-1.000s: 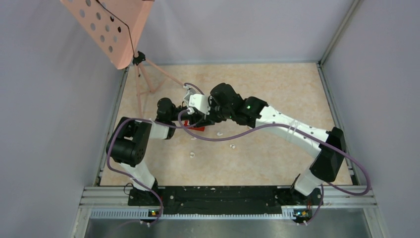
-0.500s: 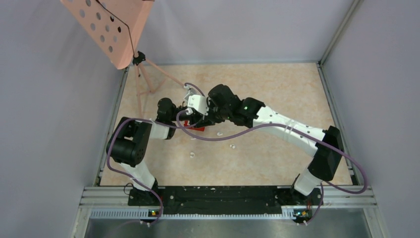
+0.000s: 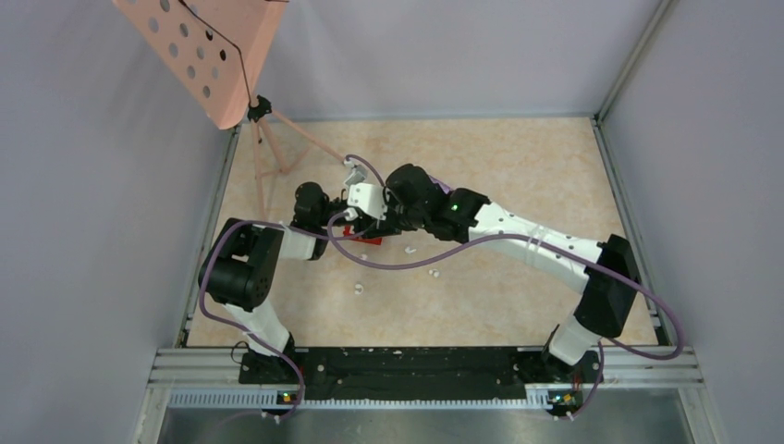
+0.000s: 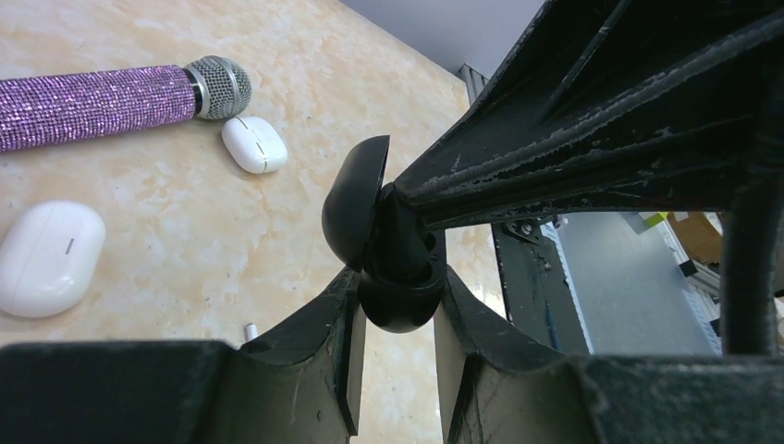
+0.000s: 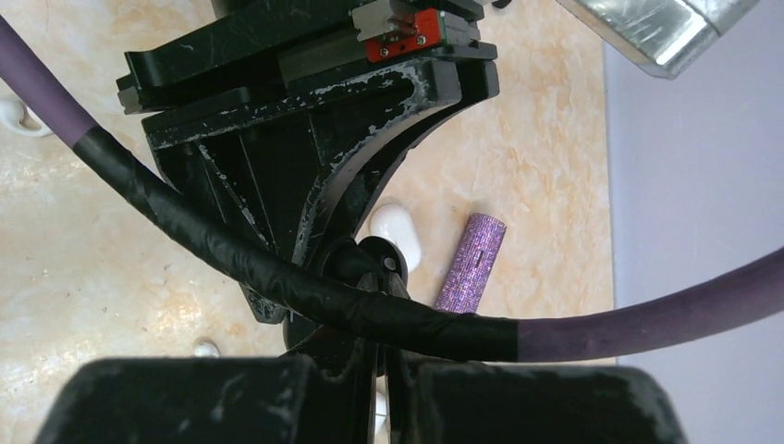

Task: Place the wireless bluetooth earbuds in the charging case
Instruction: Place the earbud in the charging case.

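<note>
My left gripper (image 4: 396, 305) is shut on a small black charging case (image 4: 399, 298) whose lid (image 4: 356, 199) stands open. My right gripper (image 4: 399, 196) comes in from the upper right with its jaws shut and its tips down in the case's mouth. I cannot see whether an earbud sits between those tips. In the right wrist view a purple cable crosses my right gripper (image 5: 381, 351), and the case (image 5: 381, 264) lies just beyond it. Four white earbuds (image 3: 410, 250) (image 3: 433, 272) (image 3: 359, 289) lie loose on the table near the two grippers.
A purple glitter microphone (image 4: 111, 92) lies beyond the case. Two closed white cases (image 4: 48, 257) (image 4: 254, 144) sit beside it. A pink music stand (image 3: 203, 55) rises at the back left on tripod legs (image 3: 277, 148). Grey walls enclose the table.
My right arm has shifted a little left and closer to the left gripper. The left arm and the loose earbuds have stayed put.
</note>
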`<state>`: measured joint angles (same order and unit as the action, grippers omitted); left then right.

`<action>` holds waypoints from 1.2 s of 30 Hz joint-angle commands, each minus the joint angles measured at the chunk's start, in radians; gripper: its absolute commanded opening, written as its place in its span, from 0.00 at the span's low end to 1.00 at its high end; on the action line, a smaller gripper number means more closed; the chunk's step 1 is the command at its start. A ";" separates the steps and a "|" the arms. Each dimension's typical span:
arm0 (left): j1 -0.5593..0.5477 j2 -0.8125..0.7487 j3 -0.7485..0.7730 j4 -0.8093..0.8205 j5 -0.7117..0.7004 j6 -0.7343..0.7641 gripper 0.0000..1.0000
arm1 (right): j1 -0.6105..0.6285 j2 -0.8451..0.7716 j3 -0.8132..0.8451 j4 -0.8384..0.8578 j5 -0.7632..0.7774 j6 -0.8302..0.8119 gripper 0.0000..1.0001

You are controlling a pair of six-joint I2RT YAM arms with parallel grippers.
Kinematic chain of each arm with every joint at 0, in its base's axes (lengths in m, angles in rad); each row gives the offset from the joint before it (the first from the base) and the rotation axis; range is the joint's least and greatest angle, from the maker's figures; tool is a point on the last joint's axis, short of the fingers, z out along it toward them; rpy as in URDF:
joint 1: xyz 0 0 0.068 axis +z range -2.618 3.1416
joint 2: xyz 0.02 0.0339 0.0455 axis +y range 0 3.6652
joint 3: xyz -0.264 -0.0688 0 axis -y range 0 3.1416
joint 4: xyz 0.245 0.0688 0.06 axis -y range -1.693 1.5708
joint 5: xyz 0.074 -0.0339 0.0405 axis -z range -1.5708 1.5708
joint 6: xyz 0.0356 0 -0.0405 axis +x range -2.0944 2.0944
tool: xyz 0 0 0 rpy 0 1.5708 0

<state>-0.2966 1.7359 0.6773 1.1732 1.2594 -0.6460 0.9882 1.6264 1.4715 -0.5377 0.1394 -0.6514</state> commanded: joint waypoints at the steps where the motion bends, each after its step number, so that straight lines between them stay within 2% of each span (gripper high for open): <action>1: -0.007 -0.043 0.028 0.056 -0.005 -0.013 0.00 | 0.023 0.004 -0.016 0.032 -0.009 0.010 0.00; 10: -0.006 -0.042 0.028 0.066 -0.011 -0.017 0.00 | 0.036 0.001 -0.046 0.036 -0.018 0.017 0.00; 16: -0.006 -0.025 0.027 0.035 -0.004 0.023 0.00 | 0.033 -0.018 -0.011 0.009 0.009 0.035 0.00; 17: -0.006 -0.024 0.027 0.015 -0.003 0.042 0.00 | 0.031 -0.030 -0.005 0.002 0.004 0.035 0.02; 21: -0.004 -0.013 0.026 -0.030 -0.004 0.093 0.00 | 0.001 -0.073 0.018 -0.069 -0.059 0.064 0.21; 24: 0.000 0.001 0.036 -0.029 -0.003 0.092 0.00 | -0.024 -0.105 0.022 -0.131 -0.130 0.089 0.30; 28: 0.002 0.016 0.046 -0.017 -0.002 0.077 0.00 | -0.051 -0.149 0.017 -0.198 -0.239 0.109 0.38; 34: 0.002 0.014 0.039 -0.027 0.006 0.090 0.00 | -0.220 -0.207 0.021 -0.237 -0.524 0.130 0.48; 36: 0.001 0.005 0.033 -0.036 0.020 0.114 0.00 | -0.298 -0.213 0.014 -0.226 -0.635 0.122 0.56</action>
<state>-0.2962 1.7458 0.6933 1.1126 1.2568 -0.5762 0.8116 1.4643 1.4418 -0.7544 -0.2470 -0.5446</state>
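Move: My right fingers, still shut on the black earbud, are already at the black charging case that my left hand holds open; the case's middle is about 1 cm left of and 1 cm below them. From my right hand the big white case lies on the table some 9 cm ahead, 4 cm right; a white earbud 1 cm back, 2 cm right; the red box 4 cm ahead, 8 cm left, all roughly 18 cm below. From my left hand the black case sits about 2 cm to the right. I ease the earbud another 1 cm or so down into the well with my right fingertips while my left hand keeps its grip on the case. Then I open my right fingers to about half, let go and draw away to the right and back, some 5 cm and 3 cm, rising over 2 cm late on as the hand tips about 20 degrees further down. ##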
